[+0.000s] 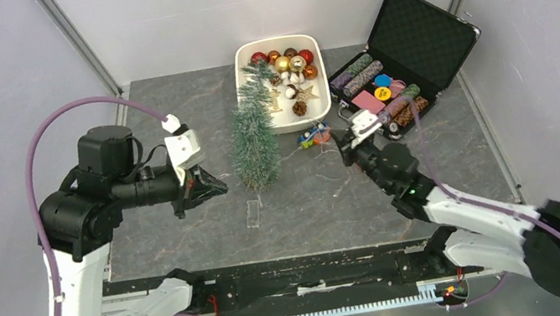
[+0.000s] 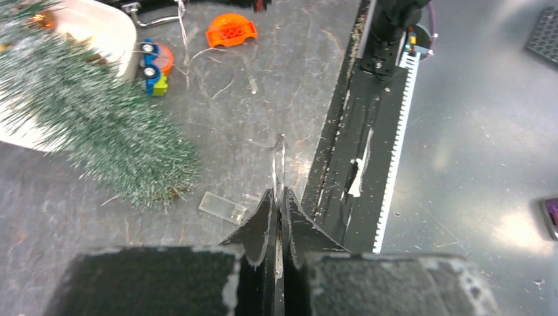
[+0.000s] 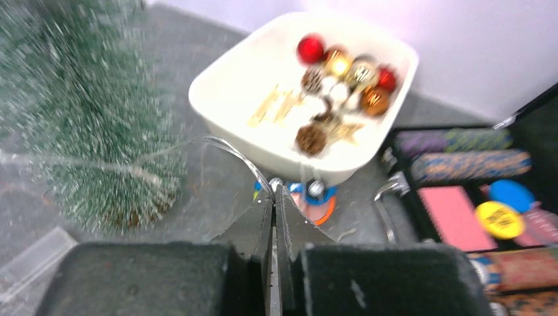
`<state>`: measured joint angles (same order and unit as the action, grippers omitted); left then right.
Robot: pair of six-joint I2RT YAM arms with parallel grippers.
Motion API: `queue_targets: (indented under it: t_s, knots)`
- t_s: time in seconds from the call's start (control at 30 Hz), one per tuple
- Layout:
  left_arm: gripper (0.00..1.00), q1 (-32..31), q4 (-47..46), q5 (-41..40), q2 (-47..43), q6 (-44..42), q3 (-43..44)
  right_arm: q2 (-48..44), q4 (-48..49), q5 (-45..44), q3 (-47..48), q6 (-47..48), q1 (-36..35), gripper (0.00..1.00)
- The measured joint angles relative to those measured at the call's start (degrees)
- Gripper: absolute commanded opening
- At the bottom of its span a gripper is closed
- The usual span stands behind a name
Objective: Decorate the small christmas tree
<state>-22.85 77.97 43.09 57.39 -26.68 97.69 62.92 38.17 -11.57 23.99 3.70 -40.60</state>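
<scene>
The small christmas tree point(image 1: 254, 141) stands upright on the dark table, by the white tray point(image 1: 244, 62). It also shows in the left wrist view point(image 2: 99, 125) and the right wrist view point(image 3: 92, 131). A thin silvery wire point(image 3: 224, 146) runs from the tree's branches to my right gripper point(image 3: 274, 191), which is shut on it just right of the tree point(image 1: 340, 147). My left gripper point(image 1: 218, 187) hangs left of the tree's foot. It is shut point(image 2: 279, 194) on a thin clear strand point(image 2: 279, 158) that sticks out past its tips.
The tray holds several baubles point(image 1: 287, 62), a pine cone and gold stars. A clear plastic base piece point(image 1: 254, 211) lies in front of the tree. Small toy cars point(image 1: 314, 136) sit by the tray. An open black case point(image 1: 418, 34) of poker chips stands at the right.
</scene>
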Motion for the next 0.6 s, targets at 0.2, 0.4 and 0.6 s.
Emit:
queue_targets:
  t_s: [0.2, 0.4, 0.6]
  knots:
    - [0.02, -1.07, -0.85, 4.13, 1.01, 0.04, -0.55, -14.69, -9.05, -2.84, 5.84, 6.88, 0.02, 0.00]
    - [0.02, -1.90, -7.28, 6.54, 1.70, 4.70, -0.59, -15.47, -17.88, -4.35, 22.82, 14.80, 0.02, 0.00]
    - [0.02, -4.44, -15.98, 6.47, 3.93, 13.00, 0.09, -12.04, -20.68, -7.26, 43.67, 22.91, 0.00, 0.00]
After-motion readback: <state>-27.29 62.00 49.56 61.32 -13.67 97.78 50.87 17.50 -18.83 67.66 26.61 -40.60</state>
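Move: The tree that the light string is meant for stands about 21 cm ahead of the left hand and 4 cm to its right, its middle some 18 cm lower; the clear box lies 15 cm ahead, 2 cm right, about 34 cm down. From the right hand the tree is 17 cm left, 2 cm ahead, its middle at hand height. Also from the right hand, some 15 cm below, are the toy car 12 cm ahead and 3 cm left, the ornament tub 23 cm ahead and 8 cm left, and the chip case 20 cm ahead and 16 cm right. Fast and nearly straight up, about 35 cm, the right hand hauls its still-pinched part of the light string, easing some 8 cm right, away from the tree, and a little back, while its fingers tip upward about 35 degrees and swing slightly right. The left hand, shut on its own part, shifts right and up across the near side of the tree, its fingers levelling a little. ##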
